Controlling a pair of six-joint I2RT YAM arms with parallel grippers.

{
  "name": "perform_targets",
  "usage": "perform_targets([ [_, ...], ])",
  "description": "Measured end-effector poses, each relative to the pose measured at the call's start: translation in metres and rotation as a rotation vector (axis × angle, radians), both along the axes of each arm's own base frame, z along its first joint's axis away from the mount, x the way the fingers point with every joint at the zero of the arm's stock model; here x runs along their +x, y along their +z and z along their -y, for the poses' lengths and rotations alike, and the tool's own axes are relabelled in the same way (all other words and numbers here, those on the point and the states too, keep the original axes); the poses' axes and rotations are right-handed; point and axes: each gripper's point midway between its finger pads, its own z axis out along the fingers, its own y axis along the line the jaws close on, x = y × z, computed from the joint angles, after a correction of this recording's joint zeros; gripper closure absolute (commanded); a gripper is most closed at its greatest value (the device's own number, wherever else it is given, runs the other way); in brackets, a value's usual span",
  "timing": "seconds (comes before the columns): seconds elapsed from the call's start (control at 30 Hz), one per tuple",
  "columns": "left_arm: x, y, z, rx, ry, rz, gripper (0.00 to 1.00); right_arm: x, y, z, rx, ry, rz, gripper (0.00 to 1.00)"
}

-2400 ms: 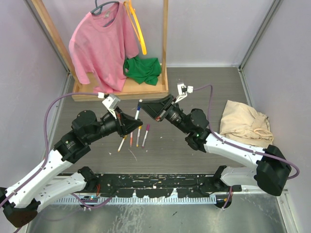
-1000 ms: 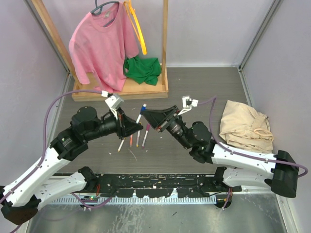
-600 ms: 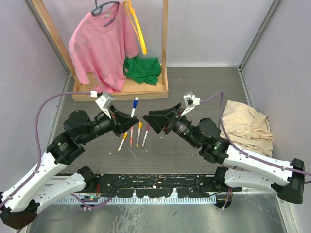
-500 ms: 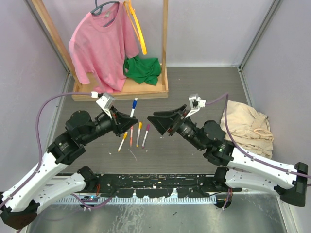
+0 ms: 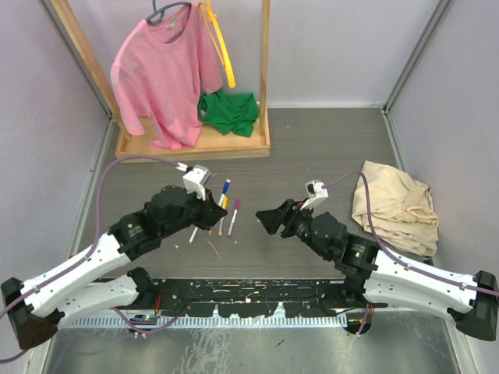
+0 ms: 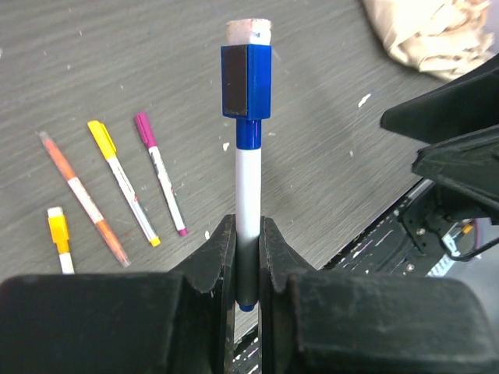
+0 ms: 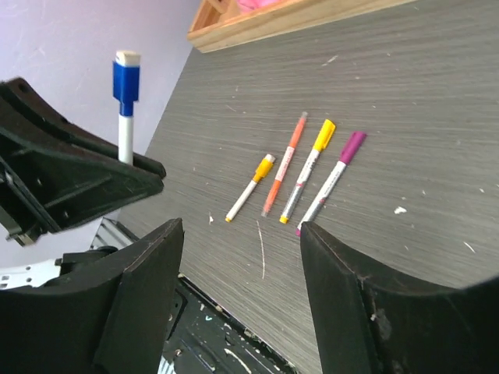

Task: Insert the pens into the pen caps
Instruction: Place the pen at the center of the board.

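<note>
My left gripper [image 5: 214, 210] is shut on the white barrel of a blue pen [image 5: 224, 190], which stands upright above the table. In the left wrist view the pen [image 6: 247, 195] rises from between the fingers [image 6: 248, 257] and carries a blue pen cap [image 6: 246, 82] on top. Four more pens lie side by side on the table: yellow-ended [image 7: 251, 187], orange [image 7: 284, 162], yellow [image 7: 308, 167] and magenta [image 7: 331, 183]. My right gripper [image 5: 269, 220] is open and holds nothing. It hovers to the right of the pens, in the right wrist view [image 7: 242, 227] just short of them.
A beige cloth [image 5: 394, 199] lies at the right. At the back left stands a wooden rack [image 5: 195, 144] with a pink shirt [image 5: 168, 70], a green cloth [image 5: 228, 111] and a yellow clothes hanger [image 5: 222, 47]. A black rail [image 5: 249, 292] runs along the near edge.
My right gripper has opened, let go near the blue pen's top and drawn back to the right and nearer. My left gripper has lowered the blue pen.
</note>
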Motion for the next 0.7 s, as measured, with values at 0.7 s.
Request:
perform_targets([
  [0.7, 0.021, -0.175, 0.045, 0.436, 0.134, -0.330, 0.99, -0.006, -0.041, 0.026, -0.010, -0.085, -0.126, 0.32],
])
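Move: The held blue pen is bound for the bare board just right of the purple pen: about 7 cm ahead of the left hand, 8 cm to its right and some 21 cm below. The purple pen's middle lies 6 cm ahead and 5 cm right, the yellow pen 6 cm ahead and 2 cm right, the orange pen 7 cm ahead and 1 cm left, all at board height. From the right hand that spot is roughly 6 cm ahead, 8 cm left, 21 cm down. Bring the left gripper quickly down towards the bare board beside the purple pen, about 17 cm, easing some 4 cm to the right on the way, and tip its fingers downward by around 30 degrees. Keep the blue pen pinched by its tail end. Sink the empty, open right gripper slightly and draw it off to the right. ##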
